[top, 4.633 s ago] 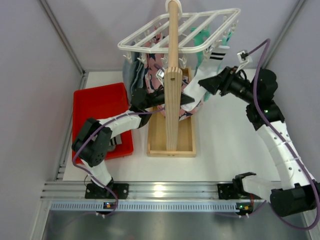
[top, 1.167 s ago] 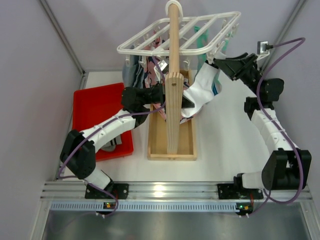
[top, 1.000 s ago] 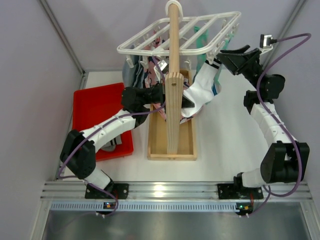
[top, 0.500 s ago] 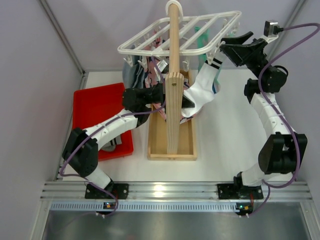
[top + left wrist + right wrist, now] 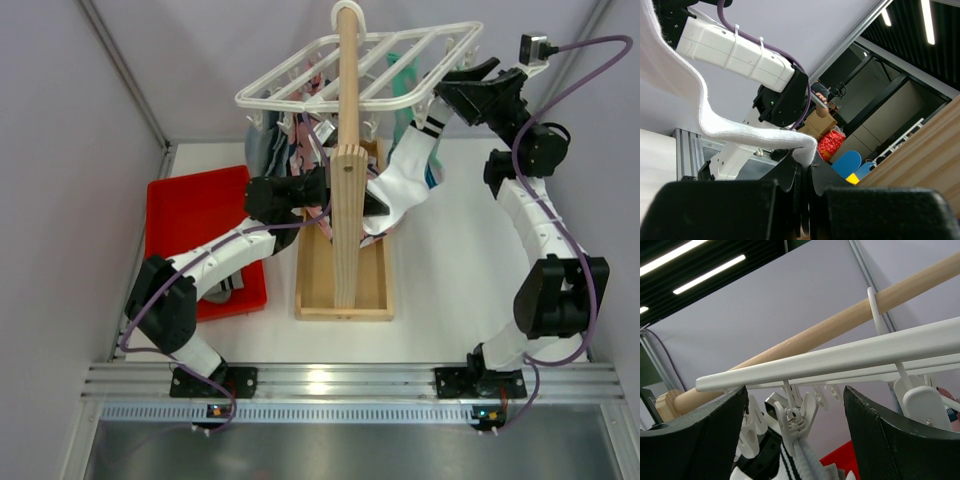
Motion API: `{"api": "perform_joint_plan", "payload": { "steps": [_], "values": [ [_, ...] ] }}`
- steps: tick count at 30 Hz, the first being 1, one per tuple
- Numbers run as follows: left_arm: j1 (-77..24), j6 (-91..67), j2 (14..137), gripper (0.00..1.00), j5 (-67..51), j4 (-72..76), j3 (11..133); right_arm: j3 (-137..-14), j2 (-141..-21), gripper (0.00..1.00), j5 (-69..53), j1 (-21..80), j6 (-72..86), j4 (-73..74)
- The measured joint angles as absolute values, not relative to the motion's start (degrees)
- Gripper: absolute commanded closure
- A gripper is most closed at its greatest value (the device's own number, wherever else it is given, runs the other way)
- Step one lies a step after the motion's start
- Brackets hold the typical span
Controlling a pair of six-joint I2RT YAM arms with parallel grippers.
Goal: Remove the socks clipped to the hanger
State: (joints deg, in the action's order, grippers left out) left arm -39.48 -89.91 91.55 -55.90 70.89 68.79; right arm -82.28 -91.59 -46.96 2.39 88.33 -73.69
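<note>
The white grid hanger (image 5: 360,65) hangs on the wooden post. A white sock with black stripe bands (image 5: 408,170) dangles from a clip at the hanger's right edge. My left gripper (image 5: 378,206) is shut on the sock's toe (image 5: 809,147), which it pulls sideways behind the post. My right gripper (image 5: 452,92) is open at the hanger's right edge. Its fingers (image 5: 695,440) stand either side of the clip (image 5: 797,417) that holds the sock's striped cuff (image 5: 805,460), not touching it. A teal sock (image 5: 403,72) hangs further back.
The wooden post (image 5: 347,150) stands in a box base (image 5: 315,290) mid-table. Pink printed cloth (image 5: 300,150) and blue-grey cloth (image 5: 262,150) hang on the hanger's left side. A red bin (image 5: 195,215) lies at the left, under my left arm.
My right gripper has risen up to the hanger's right edge, around the sock's clip, and its jaws have widened a little. The left arm has risen with the sock.
</note>
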Motion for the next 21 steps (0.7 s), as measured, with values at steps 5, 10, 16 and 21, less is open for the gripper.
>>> {"api": "perform_joint_plan", "payload": {
  "steps": [5,10,16,21],
  "values": [
    [-39.51,-90.15,91.72,1.0,-55.9,71.48,68.79,-82.3,-91.59,0.34,-47.46,2.98,88.38,-73.84],
    [-39.53,-90.19,91.79,1.0,-55.9,71.83,68.79,-82.43,-91.59,0.44,-47.9,3.01,88.29,-73.87],
    [-39.53,-90.26,91.79,1.0,-55.9,71.88,68.79,-83.42,-91.72,0.73,-48.14,3.33,87.88,-73.97],
    [-39.53,-90.41,91.9,1.0,-55.9,71.94,68.79,-83.74,-91.94,1.0,-48.42,3.36,87.29,-73.91]
  ]
}}
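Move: The clip holding the striped cuff of the white sock sits almost between the right fingers, about 2 cm left and 1 cm back, level with them. The hanger's side rail runs some 4 cm above the clip; another clip hangs about 6 cm forward of the right hand. The middle of the white sock is roughly 8 cm back, 8 cm left and 6 cm below that hand. From the left hand the sock's clip lies about 14 cm forward, 9 cm right and 9 cm up. Shut the right gripper from about three-quarters open to nearly closed, pinching the clip that holds the white sock, while easing the hand about 1 cm left and slightly back towards the clip. Hold the left gripper still, keeping its pinch on the toe end of the sock. ##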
